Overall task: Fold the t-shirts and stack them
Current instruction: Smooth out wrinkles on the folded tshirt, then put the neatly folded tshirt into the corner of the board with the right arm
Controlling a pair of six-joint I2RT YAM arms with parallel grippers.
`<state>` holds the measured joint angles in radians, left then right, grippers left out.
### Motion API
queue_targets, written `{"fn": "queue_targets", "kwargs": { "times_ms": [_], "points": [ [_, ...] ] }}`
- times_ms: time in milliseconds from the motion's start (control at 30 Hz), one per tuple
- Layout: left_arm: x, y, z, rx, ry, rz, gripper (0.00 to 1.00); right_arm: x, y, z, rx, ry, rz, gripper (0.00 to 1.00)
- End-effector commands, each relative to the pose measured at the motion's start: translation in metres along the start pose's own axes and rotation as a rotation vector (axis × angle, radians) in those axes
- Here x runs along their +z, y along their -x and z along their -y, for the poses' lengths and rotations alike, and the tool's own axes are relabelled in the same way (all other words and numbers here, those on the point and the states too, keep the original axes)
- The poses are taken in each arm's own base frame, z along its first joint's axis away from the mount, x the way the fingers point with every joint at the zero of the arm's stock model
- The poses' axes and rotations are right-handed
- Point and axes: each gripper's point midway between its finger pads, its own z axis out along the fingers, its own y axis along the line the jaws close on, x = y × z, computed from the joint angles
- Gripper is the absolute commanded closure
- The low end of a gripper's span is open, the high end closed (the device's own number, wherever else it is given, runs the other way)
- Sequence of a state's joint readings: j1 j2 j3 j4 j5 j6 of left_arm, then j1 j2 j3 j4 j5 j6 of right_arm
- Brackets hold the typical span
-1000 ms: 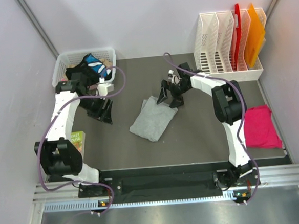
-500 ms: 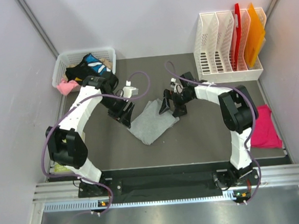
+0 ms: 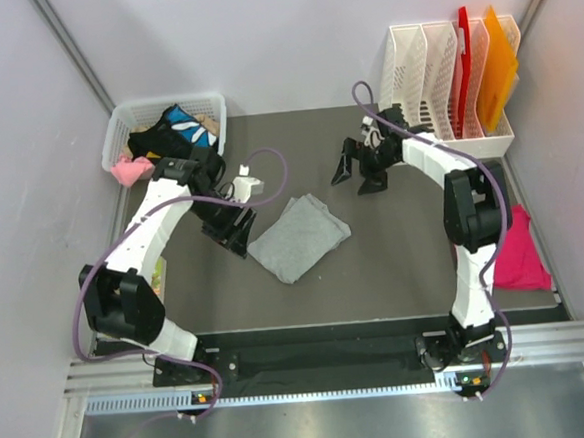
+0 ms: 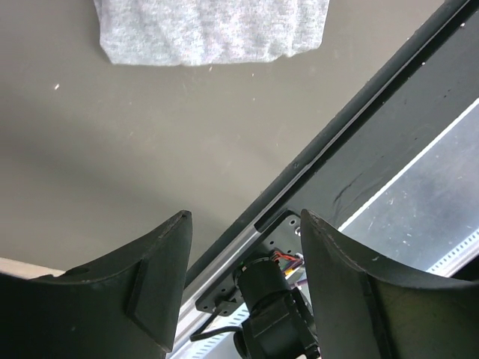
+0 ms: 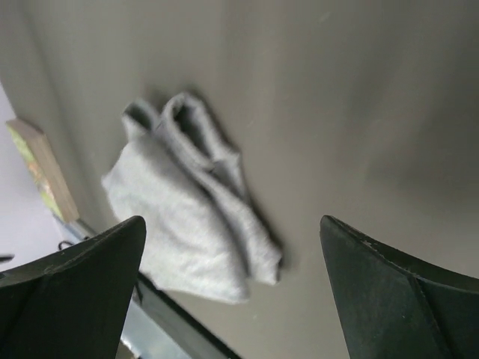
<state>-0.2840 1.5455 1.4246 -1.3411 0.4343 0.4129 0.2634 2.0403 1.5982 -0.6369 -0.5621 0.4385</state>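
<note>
The light grey t-shirt (image 3: pixel 298 239) lies folded into a rough rectangle in the middle of the table; nothing holds it. It fills the top of the left wrist view (image 4: pixel 213 30) and lies below and between the fingers in the right wrist view (image 5: pixel 187 209). My left gripper (image 3: pixel 231 228) hovers open just left of the shirt, empty (image 4: pixel 243 224). Well behind and to the right of the shirt, my right gripper (image 3: pixel 359 169) stands wide open and empty (image 5: pixel 232 232). The pink t-shirt (image 3: pixel 520 253) lies folded at the table's right edge, partly behind the right arm.
A white basket (image 3: pixel 214 109) of mixed clothes stands at the back left, with a pink cloth (image 3: pixel 131 170) at its near corner. A white file rack (image 3: pixel 447 148) with red and orange folders stands at the back right. A book (image 5: pixel 41 168) lies by the left edge.
My left gripper swung from beside the basket to the grey shirt's left edge. My right gripper drew back from the shirt's far corner toward the rack. The shirt now lies flatter.
</note>
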Motion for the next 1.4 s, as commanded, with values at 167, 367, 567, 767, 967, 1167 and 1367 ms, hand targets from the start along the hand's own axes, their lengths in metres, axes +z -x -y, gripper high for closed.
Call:
{"fn": "queue_targets", "kwargs": {
  "times_ms": [167,367,567,767,967,1167,1367],
  "points": [
    [-0.020,-0.009,0.008,-0.020,0.046,0.044,0.36,0.049,-0.038,0.036,0.028,0.030,-0.138,0.00],
    [-0.020,-0.007,0.005,-0.030,0.054,0.043,0.36,0.064,-0.094,0.030,0.037,0.118,-0.266,0.00],
    [-0.017,-0.006,0.002,-0.029,0.051,0.037,0.36,0.078,-0.153,0.014,-0.027,0.149,-0.407,0.00],
    [-0.020,-0.006,0.000,-0.020,0.063,0.042,0.36,0.090,-0.189,0.005,-0.073,0.128,-0.479,0.00],
    [-0.027,-0.016,-0.005,-0.013,0.096,0.032,0.36,0.108,-0.193,0.004,-0.062,0.051,-0.464,0.00],
    [-0.034,-0.032,-0.007,-0.002,0.123,0.025,0.36,0.130,-0.198,-0.001,-0.073,-0.035,-0.425,0.00],
    [-0.028,-0.043,-0.009,-0.008,0.118,0.027,0.35,0.139,-0.190,0.003,-0.112,-0.129,-0.341,0.00]
  ]
}}
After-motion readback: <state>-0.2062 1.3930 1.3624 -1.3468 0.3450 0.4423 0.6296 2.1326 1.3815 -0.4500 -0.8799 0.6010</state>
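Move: The folded grey tshirt lies askew, its middle about 12 cm back and 15 cm left of the right hand and some 5 cm lower. The pink shirt is about 18 cm back and 30 cm right of that hand; the white rack's middle is about 14 cm ahead and 23 cm right, a little higher. From the left hand the tshirt is some 6 cm ahead, 16 cm right and 13 cm below. The grey tshirt is pushed along by its far right end with the right hand's wide-open fingers: the hand dips about 4 cm, then sweeps low back and left, roughly 17 cm back and 14 cm left, turning counter-clockwise and tipping farther down. The left hand, half open and touching nothing, eases about 4 cm left, slightly up. ##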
